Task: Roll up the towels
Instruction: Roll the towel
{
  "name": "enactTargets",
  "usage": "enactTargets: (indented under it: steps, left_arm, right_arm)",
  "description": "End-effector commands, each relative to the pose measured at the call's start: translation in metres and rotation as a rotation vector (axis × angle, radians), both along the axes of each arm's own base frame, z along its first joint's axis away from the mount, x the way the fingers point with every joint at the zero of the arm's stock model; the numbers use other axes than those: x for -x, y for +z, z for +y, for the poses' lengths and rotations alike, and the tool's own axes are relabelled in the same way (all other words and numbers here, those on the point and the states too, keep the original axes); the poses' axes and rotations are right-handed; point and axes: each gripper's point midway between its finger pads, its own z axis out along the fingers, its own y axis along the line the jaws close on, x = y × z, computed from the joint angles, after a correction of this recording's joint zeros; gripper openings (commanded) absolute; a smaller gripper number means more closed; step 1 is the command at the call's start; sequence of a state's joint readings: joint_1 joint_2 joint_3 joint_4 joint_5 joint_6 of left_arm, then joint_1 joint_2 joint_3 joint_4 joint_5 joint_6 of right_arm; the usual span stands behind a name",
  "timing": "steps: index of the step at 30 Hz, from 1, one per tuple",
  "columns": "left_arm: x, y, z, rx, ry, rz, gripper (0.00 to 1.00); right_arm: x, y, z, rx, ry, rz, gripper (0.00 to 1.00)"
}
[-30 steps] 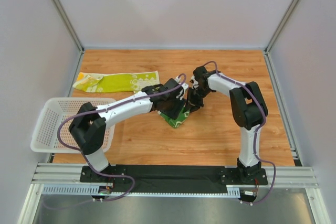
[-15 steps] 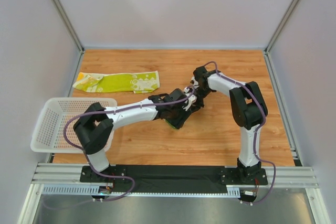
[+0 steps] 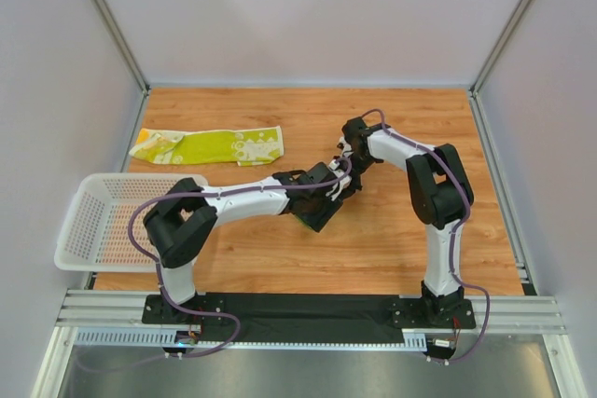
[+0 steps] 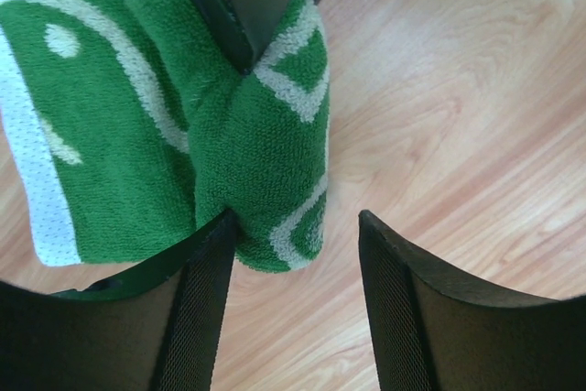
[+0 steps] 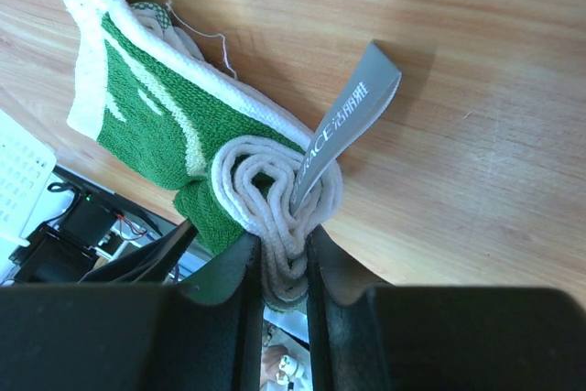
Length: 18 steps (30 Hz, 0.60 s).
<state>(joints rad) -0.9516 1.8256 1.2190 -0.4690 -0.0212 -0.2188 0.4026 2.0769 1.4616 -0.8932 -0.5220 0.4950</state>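
The dark green towel (image 4: 256, 144) with white swirls lies partly rolled on the wood table. My right gripper (image 5: 284, 261) is shut on the rolled end, whose white spiral edge (image 5: 275, 190) and grey label (image 5: 352, 116) show in the right wrist view. My left gripper (image 4: 298, 258) is open just in front of the roll's other end, its left finger (image 4: 197, 309) touching the cloth and bare wood between the fingers. From above, the left gripper (image 3: 322, 204) covers nearly all of this towel, with the right gripper (image 3: 344, 181) right beside it. The lime-yellow towel (image 3: 210, 146) lies flat at the back left.
A white mesh basket (image 3: 84, 221) stands at the table's left front edge, beside the left arm's base. The two arms meet near the table's middle. White walls close in the back and both sides.
My left gripper has swung toward the near side and down over the green towel, hiding it from above. The right gripper has kept its grip and place.
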Motion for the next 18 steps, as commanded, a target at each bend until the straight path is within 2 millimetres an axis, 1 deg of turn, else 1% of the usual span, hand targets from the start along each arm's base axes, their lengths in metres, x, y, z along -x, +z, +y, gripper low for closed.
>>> enactTargets:
  steps: [1, 3, 5, 10, 13, 14, 15, 16, 18]
  left_arm:
    - [-0.013, -0.008, 0.019, -0.093, 0.035, -0.088, 0.64]
    - [-0.016, -0.011, 0.024, -0.121, 0.040, -0.100, 0.63]
    - [-0.015, -0.020, 0.030, -0.160, 0.038, -0.095, 0.60]
    - [-0.009, -0.036, 0.033, -0.180, 0.020, -0.063, 0.55]
    - [-0.007, -0.044, 0.035, -0.193, 0.013, -0.053, 0.49]
    - [-0.007, -0.046, 0.037, -0.202, 0.011, -0.052, 0.43]
    - [-0.007, -0.047, 0.038, -0.207, 0.011, -0.050, 0.40]
    - [-0.006, -0.049, 0.038, -0.209, 0.011, -0.046, 0.33]
    - [-0.004, -0.050, 0.038, -0.207, 0.004, -0.037, 0.24]
  right_arm:
    - [-0.001, -0.005, 0.003, 0.003, 0.024, 0.006, 0.09]
    - [0.000, -0.006, 0.004, 0.001, 0.026, 0.009, 0.09]
    - [-0.001, -0.006, 0.004, -0.002, 0.026, 0.010, 0.09]
    - [-0.003, -0.005, 0.005, -0.002, 0.027, 0.012, 0.09]
    - [-0.003, -0.004, 0.007, -0.007, 0.031, 0.015, 0.10]
    - [-0.004, -0.003, 0.007, -0.012, 0.030, 0.016, 0.11]
    - [-0.003, -0.003, 0.008, -0.015, 0.031, 0.017, 0.12]
    - [-0.003, -0.002, 0.008, -0.018, 0.032, 0.018, 0.13]
    - [-0.002, -0.002, 0.008, -0.018, 0.033, 0.019, 0.21]
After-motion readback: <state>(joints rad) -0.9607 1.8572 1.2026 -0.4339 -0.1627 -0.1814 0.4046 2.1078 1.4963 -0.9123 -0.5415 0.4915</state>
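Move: The near end of the green towel's roll is just off my open left hand, about 2 cm ahead, 1 cm to the left and 2 cm lower. The towel's flat part lies some 6 cm ahead of this hand and 4 cm to its left, and the yellow towel about 18 cm ahead and 25 cm left. From my right hand, which grips the roll's far end, the near end is roughly 5 cm back and 4 cm to the left. I slide my left hand about 2 cm forward and a bit over 1 cm left, sinking over 1 cm as well, so the open fingers come astride the roll's near end. Then I close them and pinch the rolled towel between the pads, while my right hand stays put and keeps its grip on the other end. ##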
